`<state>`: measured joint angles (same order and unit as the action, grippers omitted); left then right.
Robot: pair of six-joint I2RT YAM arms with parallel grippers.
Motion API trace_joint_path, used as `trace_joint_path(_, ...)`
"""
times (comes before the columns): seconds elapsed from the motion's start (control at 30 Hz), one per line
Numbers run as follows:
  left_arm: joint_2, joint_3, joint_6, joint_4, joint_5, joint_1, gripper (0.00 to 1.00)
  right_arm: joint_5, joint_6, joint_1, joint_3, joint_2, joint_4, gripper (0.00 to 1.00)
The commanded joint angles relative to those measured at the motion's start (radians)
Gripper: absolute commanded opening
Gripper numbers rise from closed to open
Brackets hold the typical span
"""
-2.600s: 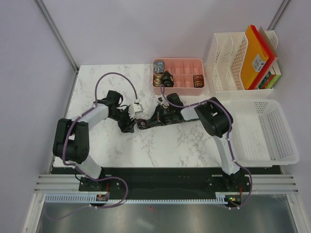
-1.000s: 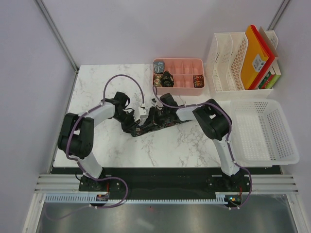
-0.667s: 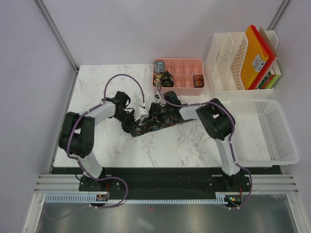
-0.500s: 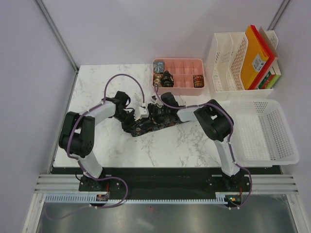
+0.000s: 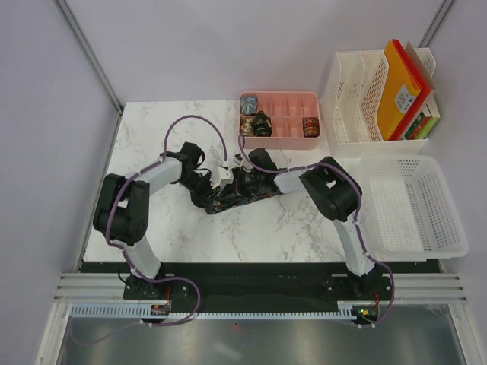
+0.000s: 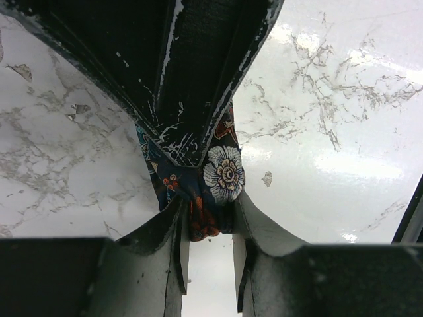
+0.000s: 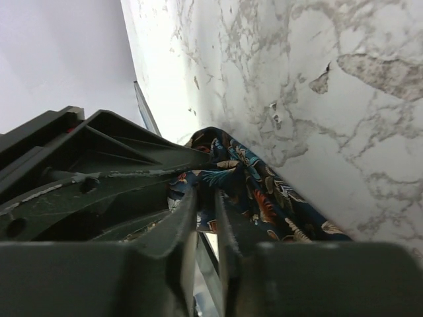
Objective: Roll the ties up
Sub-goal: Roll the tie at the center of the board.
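A dark floral tie [image 5: 242,198] lies bunched on the marble table [image 5: 152,137], between my two grippers. My left gripper [image 5: 213,192] is shut on one end of it. In the left wrist view a wad of the tie [image 6: 225,173] sits pinched between the left gripper [image 6: 206,221] jaws, with the right arm's black fingers [image 6: 198,79] just above. My right gripper [image 5: 237,181] meets it from the right. In the right wrist view the right gripper [image 7: 206,201] has its jaws nearly together on a fold of the tie [image 7: 264,198]. Four rolled ties sit in the pink tray [image 5: 280,94].
Behind the grippers stands the pink compartment tray, holding a grey-blue coil [image 5: 249,104], a brown coil, a dark coil [image 5: 262,122] and a red-orange coil [image 5: 310,127]. A white file rack [image 5: 358,99] with orange folders [image 5: 401,87] is at the back right. A white mesh basket [image 5: 411,205] lies right.
My left gripper came right to the tie and has held still for the last second. My right gripper opened briefly, shifted slightly left and is closing again on the fabric.
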<state>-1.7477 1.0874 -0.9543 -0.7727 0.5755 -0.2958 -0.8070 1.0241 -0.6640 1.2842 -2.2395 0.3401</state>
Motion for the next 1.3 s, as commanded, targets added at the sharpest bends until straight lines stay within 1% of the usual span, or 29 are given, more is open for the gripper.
trace_joint_path(0.0, -0.026, 0.017, -0.014, 0.006, -0.026, -0.011, 0.28, 0.002, -0.053, -0.011, 0.026, -0.038, -0.061, 0.14)
trace_joint_path(0.07, -0.024, 0.017, -0.012, 0.006, -0.026, -0.011, 0.30, 0.003, -0.064, -0.009, 0.026, -0.040, -0.075, 0.07)
trace_joint_path(0.13, -0.018, 0.012, -0.014, 0.007, -0.026, -0.011, 0.30, 0.002, -0.071, -0.006, 0.024, -0.037, -0.075, 0.01)
trace_joint_path(0.23, -0.004, 0.005, -0.011, 0.012, -0.029, -0.011, 0.35, 0.005, -0.076, 0.004, 0.017, -0.034, -0.078, 0.00)
trace_joint_path(0.33, 0.033, -0.017, 0.015, 0.042, -0.028, -0.008, 0.50, 0.017, -0.117, 0.020, 0.012, -0.029, -0.113, 0.00)
trace_joint_path(0.43, 0.103, -0.049, 0.051, 0.091, -0.029, 0.003, 0.59, 0.020, -0.147, 0.035, 0.004, -0.029, -0.134, 0.00)
trace_joint_path(0.47, 0.138, -0.063, 0.066, 0.125, -0.029, 0.015, 0.64, 0.020, -0.156, 0.044, 0.006, -0.029, -0.141, 0.00)
trace_joint_path(0.5, 0.160, -0.070, 0.104, 0.145, -0.028, 0.023, 0.66, 0.023, -0.162, 0.049, 0.006, -0.031, -0.145, 0.00)
trace_joint_path(0.53, 0.180, -0.079, 0.124, 0.171, -0.023, 0.033, 0.71, 0.025, -0.177, 0.052, 0.006, -0.035, -0.154, 0.00)
trace_joint_path(0.57, 0.230, -0.098, 0.170, 0.196, -0.014, 0.059, 0.83, 0.026, -0.186, 0.058, 0.006, -0.037, -0.159, 0.00)
trace_joint_path(0.6, 0.256, -0.106, 0.190, 0.246, 0.018, 0.076, 0.99, 0.028, -0.196, 0.060, 0.009, -0.040, -0.164, 0.00)
trace_joint_path(0.73, 0.375, -0.129, 0.270, 0.317, 0.115, 0.132, 1.00, 0.042, -0.237, 0.075, 0.000, -0.042, -0.188, 0.00)
trace_joint_path(0.8, 0.405, -0.113, 0.348, 0.323, 0.152, 0.147, 1.00, 0.043, -0.249, 0.075, -0.005, -0.040, -0.191, 0.00)
trace_joint_path(0.87, 0.409, -0.106, 0.428, 0.335, 0.141, 0.152, 0.99, 0.046, -0.252, 0.075, -0.005, -0.043, -0.196, 0.00)
trace_joint_path(0.93, 0.395, -0.103, 0.451, 0.328, 0.168, 0.168, 0.99, 0.052, -0.256, 0.075, -0.003, -0.043, -0.196, 0.00)
trace_joint_path(0.97, 0.384, -0.103, 0.437, 0.311, 0.181, 0.173, 1.00, 0.057, -0.256, 0.076, -0.002, -0.043, -0.196, 0.00)
trace_joint_path(1.0, 0.372, -0.098, 0.393, 0.268, 0.229, 0.170, 1.00, 0.058, -0.257, 0.075, -0.005, -0.043, -0.196, 0.00)
trace_joint_path(1.03, 0.350, -0.099, 0.343, 0.218, 0.225, 0.155, 1.00, 0.058, -0.257, 0.075, -0.008, -0.042, -0.196, 0.00)
trace_joint_path(1.07, 0.347, -0.127, 0.327, 0.228, 0.146, 0.111, 1.00, 0.066, -0.256, 0.076, -0.016, -0.039, -0.194, 0.00)
trace_joint_path(1.17, 0.332, -0.184, 0.339, 0.289, 0.133, 0.096, 0.99, 0.066, -0.251, 0.076, -0.020, -0.029, -0.179, 0.00)
trace_joint_path(1.27, 0.288, -0.190, 0.344, 0.332, 0.083, 0.063, 1.00, 0.065, -0.251, 0.076, -0.017, -0.029, -0.177, 0.00)
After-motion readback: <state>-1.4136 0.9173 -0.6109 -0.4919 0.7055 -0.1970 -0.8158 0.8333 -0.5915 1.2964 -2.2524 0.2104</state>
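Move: My left fingers are still shut on the rolled left end of the tie, just above the board. From my right hand that end lies about 4 cm left, 2 cm back and 2 cm lower. The tie's free right end is some 20 cm right of my left hand and 4 cm farther out. The pink box stands roughly 27 cm ahead and 20 cm right of my left hand. I shut my right fingers fully on the tie beside the rolled end, then draw it about 3 cm right, 2 cm down towards the board and slightly forward. My left fingers let go and open wide; that hand rises about 11 cm, forward and leftward at first, turning some 20 degrees counter-clockwise, then starts back down, back and right over the loose end, still open. ##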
